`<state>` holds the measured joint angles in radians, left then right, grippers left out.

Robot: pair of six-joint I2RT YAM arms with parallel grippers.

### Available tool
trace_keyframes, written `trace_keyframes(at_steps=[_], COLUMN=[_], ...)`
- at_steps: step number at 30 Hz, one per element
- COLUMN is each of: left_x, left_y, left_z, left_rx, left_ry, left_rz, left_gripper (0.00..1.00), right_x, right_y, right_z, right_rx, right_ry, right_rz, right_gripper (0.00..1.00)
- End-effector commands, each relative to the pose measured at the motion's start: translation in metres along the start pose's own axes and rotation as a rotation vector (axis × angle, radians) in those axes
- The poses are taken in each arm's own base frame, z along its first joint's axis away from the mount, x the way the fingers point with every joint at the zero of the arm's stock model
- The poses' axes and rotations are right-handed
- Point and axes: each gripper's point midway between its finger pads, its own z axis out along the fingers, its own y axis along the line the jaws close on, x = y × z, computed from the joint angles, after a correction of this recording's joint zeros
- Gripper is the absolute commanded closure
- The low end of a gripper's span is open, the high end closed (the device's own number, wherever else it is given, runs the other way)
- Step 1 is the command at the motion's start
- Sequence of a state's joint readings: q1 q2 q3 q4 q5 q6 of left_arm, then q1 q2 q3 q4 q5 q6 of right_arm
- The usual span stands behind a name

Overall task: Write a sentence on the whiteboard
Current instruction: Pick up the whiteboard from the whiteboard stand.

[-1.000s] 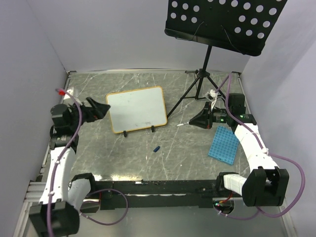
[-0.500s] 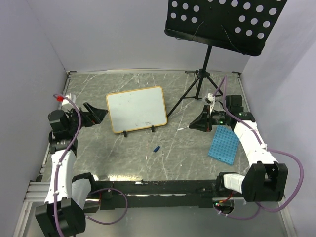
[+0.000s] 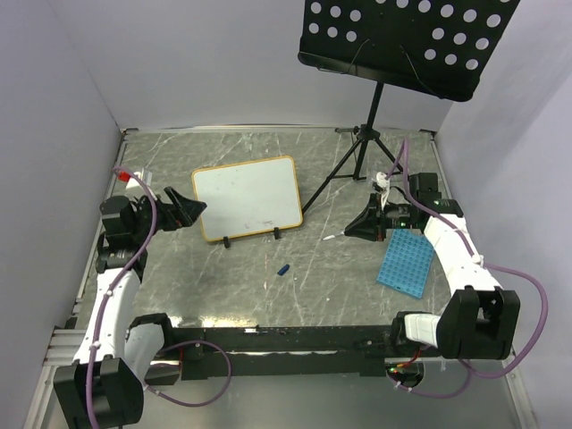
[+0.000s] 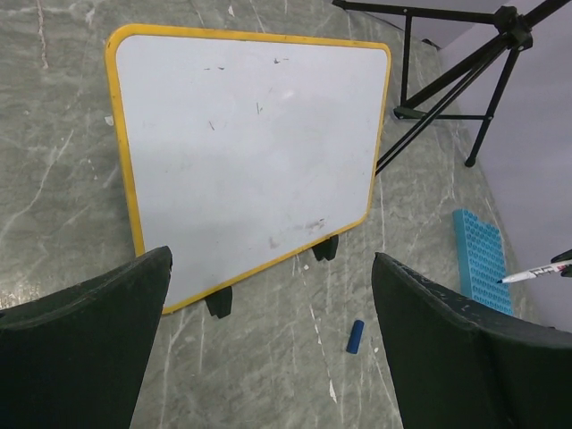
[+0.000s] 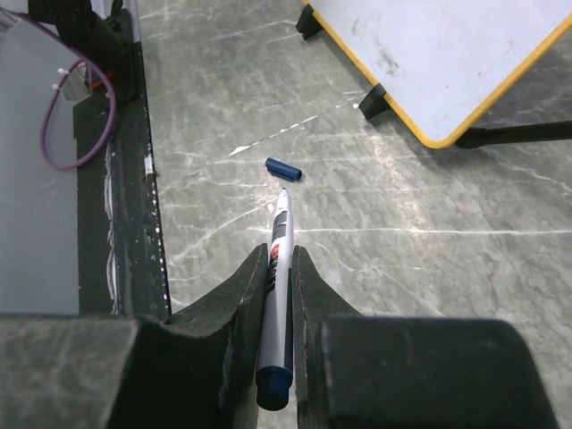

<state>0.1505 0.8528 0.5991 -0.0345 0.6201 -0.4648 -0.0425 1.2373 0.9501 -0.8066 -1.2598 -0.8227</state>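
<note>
The whiteboard (image 3: 246,197) rests on two black feet at centre left, its yellow-framed white face (image 4: 250,152) showing only faint smudges; no sentence shows on it. My left gripper (image 3: 188,207) hovers just off the board's left edge, open and empty, its fingers (image 4: 80,349) wide apart. On the right, my right gripper (image 3: 360,226) is shut on a white marker (image 5: 279,286), uncapped tip pointing left over the table, well apart from the board (image 5: 447,54). The marker's blue cap (image 3: 283,269) lies on the table in front of the board.
A blue grid tray (image 3: 405,261) lies under the right arm. A black music stand (image 3: 402,36) rises at the back right, its tripod legs (image 3: 357,165) spreading beside the board's right edge. The arm rail (image 5: 116,179) runs along the near edge.
My left gripper drew back to the left, then came forward again toward the board's left edge, still open. My right gripper drifted slightly nearer with the marker.
</note>
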Motion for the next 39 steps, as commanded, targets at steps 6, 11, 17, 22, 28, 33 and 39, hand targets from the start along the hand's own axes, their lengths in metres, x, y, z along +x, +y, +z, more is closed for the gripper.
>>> trace_keyframes(at_steps=[6, 11, 17, 22, 28, 33, 39], left_x=[-0.011, -0.017, -0.020, -0.008, -0.006, -0.003, 0.010], left_y=[-0.020, -0.015, -0.008, 0.008, 0.027, 0.054, 0.087], left_z=[0.000, 0.001, 0.007, 0.017, 0.026, 0.041, 0.065], left_rx=[0.154, 0.151, 0.158, 0.171, 0.212, 0.138, 0.133], left_ry=[-0.016, -0.046, -0.054, -0.001, 0.032, 0.065, 0.132], left_rz=[0.061, 0.051, 0.022, 0.009, 0.018, 0.040, 0.026], left_gripper=[0.03, 0.03, 0.03, 0.02, 0.02, 0.04, 0.08], right_x=[-0.034, -0.035, -0.035, -0.039, -0.041, -0.039, -0.039], right_y=[0.015, 0.017, 0.008, 0.011, 0.015, 0.018, 0.020], right_z=[-0.006, -0.006, -0.007, -0.009, -0.010, -0.008, -0.008], right_rx=[-0.050, -0.048, 0.018, 0.036, 0.025, 0.002, -0.013], right_ry=[-0.100, -0.109, -0.089, -0.095, -0.099, -0.092, -0.093], right_rz=[-0.081, -0.078, -0.075, -0.080, -0.095, -0.092, -0.095], right_gripper=[1.00, 1.00, 1.00, 1.00, 1.00, 1.00, 1.00])
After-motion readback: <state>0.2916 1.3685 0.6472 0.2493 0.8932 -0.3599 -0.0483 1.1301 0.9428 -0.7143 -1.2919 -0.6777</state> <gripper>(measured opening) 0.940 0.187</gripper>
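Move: The whiteboard leans on its stand with its middle about 12 cm ahead of my open left hand, 11 cm to the right and 12 cm below. The dark pen cap lies roughly 8 cm back, 21 cm right and 20 cm down; the nearest tripod foot is some 11 cm ahead, 29 cm right and 20 cm down. From my right hand, the whiteboard's middle is about 18 cm ahead, 27 cm left and 11 cm below. I bring my left hand down and forward onto the whiteboard's left edge: after a tiny rise I sink about 8 cm, reach some 5 cm out and ease slightly left, turning the wrist a little clockwise and tipping it down, fingers still wide open to straddle the edge. My right hand keeps its pinch on the marker and lifts about 3 cm. ##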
